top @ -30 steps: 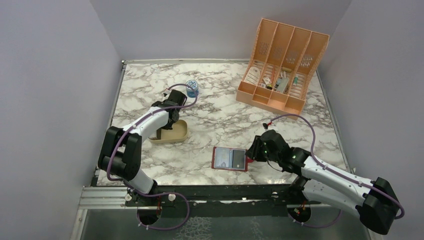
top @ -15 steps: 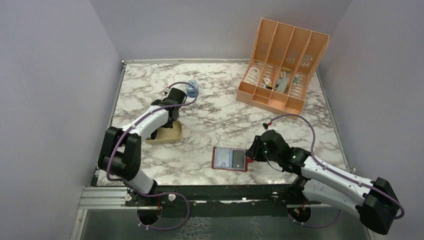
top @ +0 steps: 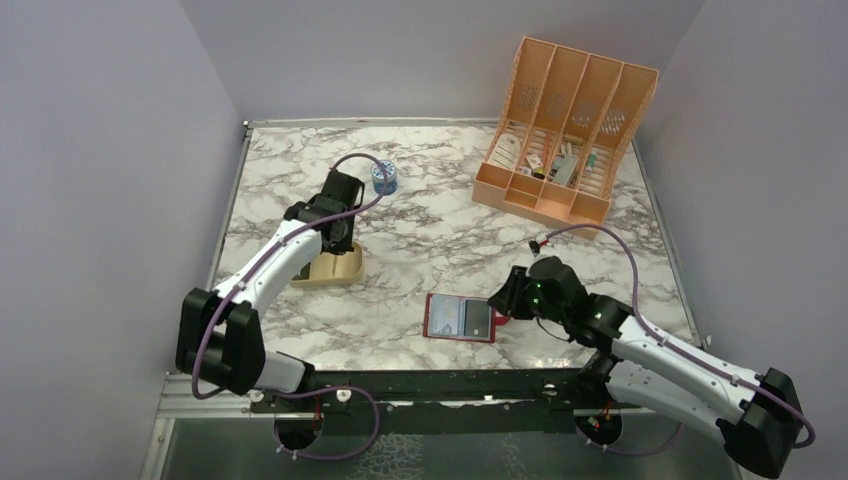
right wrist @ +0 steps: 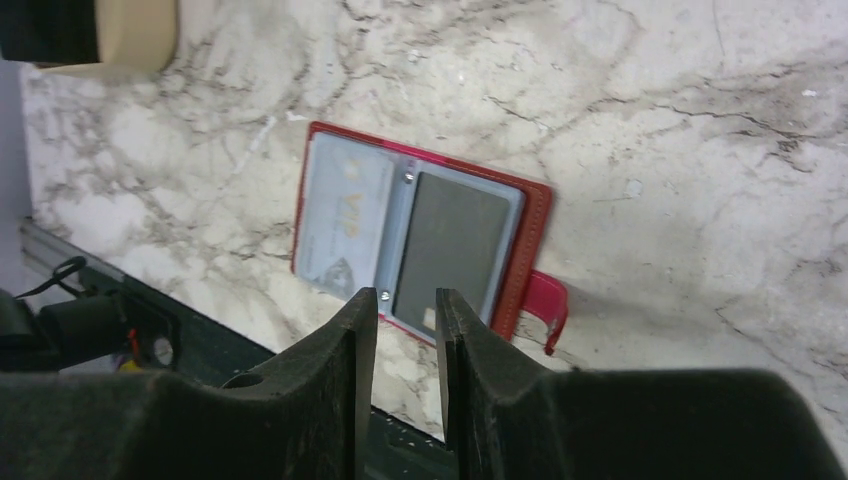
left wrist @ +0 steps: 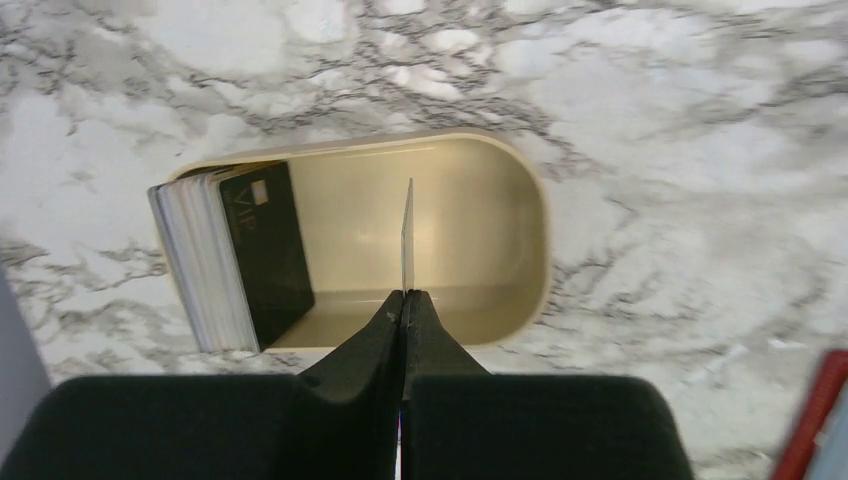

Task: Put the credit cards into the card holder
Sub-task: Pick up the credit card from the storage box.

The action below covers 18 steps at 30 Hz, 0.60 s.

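Note:
My left gripper point(left wrist: 405, 296) is shut on one thin credit card point(left wrist: 408, 235), seen edge-on and held upright over the tan tray point(left wrist: 505, 190). A stack of credit cards point(left wrist: 200, 265) with a black one point(left wrist: 265, 245) on top leans at the tray's left end. The red card holder point(right wrist: 530, 235) lies open on the table, with a pale card in its left pocket and a dark card point(right wrist: 450, 245) in its right. My right gripper point(right wrist: 405, 298) hovers open and empty over the holder's right edge. From above, the holder point(top: 459, 318) lies left of my right gripper point(top: 500, 305).
A peach slotted organizer point(top: 565, 130) with small items stands at the back right. A small blue-topped container point(top: 384, 177) sits behind the tray point(top: 335, 270). The table's dark front rail point(right wrist: 200, 340) runs just below the card holder.
My left gripper has shut on a single card and lifted it above the tray, and the left arm has swung up and left. The right gripper has barely moved.

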Motion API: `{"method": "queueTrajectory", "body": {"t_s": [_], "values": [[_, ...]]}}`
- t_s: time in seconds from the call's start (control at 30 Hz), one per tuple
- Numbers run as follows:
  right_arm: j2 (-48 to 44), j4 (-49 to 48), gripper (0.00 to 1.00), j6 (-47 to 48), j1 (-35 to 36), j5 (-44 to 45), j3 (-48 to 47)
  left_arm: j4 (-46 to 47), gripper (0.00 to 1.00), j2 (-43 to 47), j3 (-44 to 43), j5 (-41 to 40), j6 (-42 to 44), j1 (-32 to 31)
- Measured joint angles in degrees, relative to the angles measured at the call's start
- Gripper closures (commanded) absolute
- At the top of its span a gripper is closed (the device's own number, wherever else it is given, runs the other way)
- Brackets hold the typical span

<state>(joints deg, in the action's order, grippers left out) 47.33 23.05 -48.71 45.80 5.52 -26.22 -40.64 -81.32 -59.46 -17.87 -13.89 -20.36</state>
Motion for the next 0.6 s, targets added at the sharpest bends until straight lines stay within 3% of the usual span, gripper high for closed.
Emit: {"method": "queueTrajectory", "body": {"t_s": [0.23, 0.6], "values": [[-6.88, -4.83, 0.70, -0.33, 0.00, -5.01, -0.07, 2.99, 1.00, 8.76, 0.28, 16.57, -3.67, 0.00], [-10.78, -16.68, 0.68, -3.04, 0.00, -14.82, 0.02, 21.24, 1.00, 19.61, 10.45, 44.85, -18.53, 0.00]]}}
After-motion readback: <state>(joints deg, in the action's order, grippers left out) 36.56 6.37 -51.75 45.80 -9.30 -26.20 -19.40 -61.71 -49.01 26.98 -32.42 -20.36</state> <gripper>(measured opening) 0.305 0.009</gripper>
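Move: Over the storage box, the left hand already holds a card; the open card holder lies about 26 cm to its right, 13 cm back and 8 cm below. The box's middle is roughly 3 cm left and 1 cm ahead, the remaining cards 8 cm left and level with it fore and aft, both some 6 cm below. From the right hand, the held card is about 33 cm left, 14 cm ahead, near its height; the holder is 7 cm left, 1 cm ahead, 6 cm below. Swinging away from the storage box with the card still pinched, the left hand goes about 14 cm right while rising 10 cm and drawing back slightly, its fingers tipping some 55 degrees to point out to the right. The right hand climbs about 11 cm off the card holder and drifts left towards the card, its empty fingers tilting to the left and staying parted. ##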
